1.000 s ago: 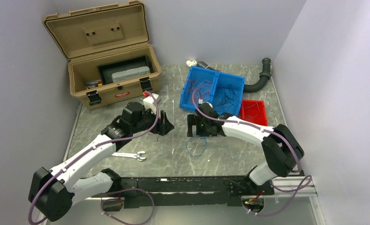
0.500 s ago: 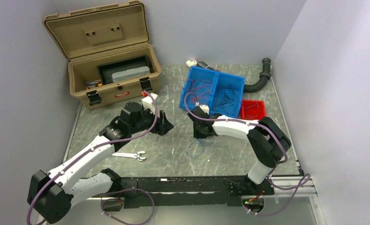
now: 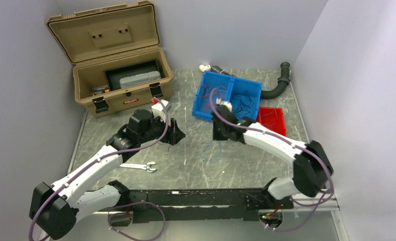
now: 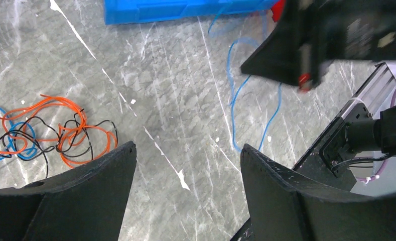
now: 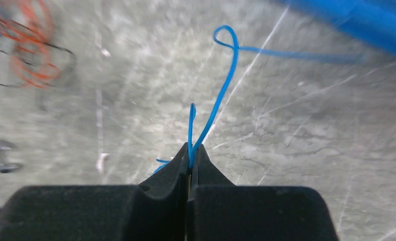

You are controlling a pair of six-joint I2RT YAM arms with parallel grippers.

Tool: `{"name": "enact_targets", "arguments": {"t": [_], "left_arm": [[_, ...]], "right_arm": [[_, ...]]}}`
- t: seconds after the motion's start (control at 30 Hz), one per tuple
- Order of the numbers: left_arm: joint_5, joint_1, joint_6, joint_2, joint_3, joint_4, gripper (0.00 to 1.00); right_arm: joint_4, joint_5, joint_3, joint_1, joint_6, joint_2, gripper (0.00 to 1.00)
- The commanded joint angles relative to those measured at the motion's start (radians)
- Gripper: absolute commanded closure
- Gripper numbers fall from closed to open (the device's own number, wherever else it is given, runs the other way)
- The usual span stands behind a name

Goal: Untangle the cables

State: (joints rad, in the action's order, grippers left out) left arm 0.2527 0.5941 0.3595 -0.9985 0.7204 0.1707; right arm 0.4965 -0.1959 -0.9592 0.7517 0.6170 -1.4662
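The tangled cables point(image 4: 50, 131), thin orange, black and blue wires, lie on the grey table to the left of my left gripper point(image 4: 185, 150). That gripper hovers open above bare table with nothing between its fingers. My right gripper point(image 5: 190, 152) is shut on a single blue wire point(image 5: 221, 90), pinched at the fingertips and looping up ahead of them. In the top view the right gripper point(image 3: 221, 133) hangs near the blue bin, and the blue wire point(image 3: 208, 148) trails down to the table. The left gripper point(image 3: 178, 133) sits left of it. The bundle point(image 5: 30, 55) shows blurred at far left.
A blue two-part bin point(image 3: 206, 108) holding red and dark wires stands behind the right gripper, with a red tray point(image 3: 271, 118) beside it. An open tan toolbox point(image 3: 120, 85) is at the back left. A wrench point(image 3: 140, 166) lies near the left arm. A black corrugated hose point(image 3: 278, 88) runs along the back right.
My right gripper shut on the blue wire and rose back and right toward the blue bin, drawing the loop out into a strand. The left arm stayed put.
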Motion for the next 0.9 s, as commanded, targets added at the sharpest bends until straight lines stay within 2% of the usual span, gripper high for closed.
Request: {"name": "enact_targets", "arguments": {"t": [0.0, 0.13, 0.27, 0.4, 0.53, 0.7, 0.87], "left_arm": [[0.001, -0.004, -0.011, 0.012, 0.011, -0.008, 0.21], [0.01, -0.005, -0.006, 0.016, 0.008, -0.018, 0.21], [0.021, -0.006, -0.002, 0.018, 0.005, -0.026, 0.21], [0.04, -0.008, 0.012, 0.01, -0.003, -0.051, 0.22], [0.079, -0.007, 0.02, -0.008, 0.0, -0.074, 0.22], [0.099, -0.007, 0.018, -0.022, 0.013, -0.081, 0.22], [0.121, -0.007, 0.027, -0.045, 0.026, -0.102, 0.23]], "right_arm": [[0.073, 0.051, -0.081, -0.129, -0.069, 0.159, 1.0], [0.156, 0.058, -0.139, -0.32, -0.154, 0.231, 1.0], [0.204, -0.042, -0.18, -0.462, -0.226, 0.277, 1.0], [0.174, -0.188, -0.148, -0.579, -0.21, 0.283, 1.0], [0.094, -0.396, -0.104, -0.63, -0.166, 0.259, 1.0], [0.085, -0.724, -0.116, -0.633, -0.128, 0.157, 1.0], [0.073, -0.857, -0.138, -0.633, -0.121, 0.045, 1.0]]}}
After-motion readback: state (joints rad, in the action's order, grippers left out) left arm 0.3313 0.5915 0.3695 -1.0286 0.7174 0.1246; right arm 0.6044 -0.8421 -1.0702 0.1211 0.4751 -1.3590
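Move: The blue cable is already pinched in the right hand's shut fingers, and the red bin lies about 21 cm to that hand's right and 9 cm ahead, some 5 cm below. The blue tray's middle is about 19 cm ahead and 4 cm right of the hand, and the black hose stands roughly 15 cm farther out than the bin, about 22 cm to the hand's right. From the left hand the bin is some 34 cm right, 9 cm ahead and 16 cm lower. The right hand, still pinching the blue cable in shut fingers, climbs quickly by about 12 cm while easing forward some 7 cm, already swinging right in front of the blue tray. It then sweeps on to the right, about 30 cm in all, over the red bin and past its middle, turning clockwise by some 50 degrees so the fingers come to point outward and right as well as down, and sinking a couple of centimetres at the end. ##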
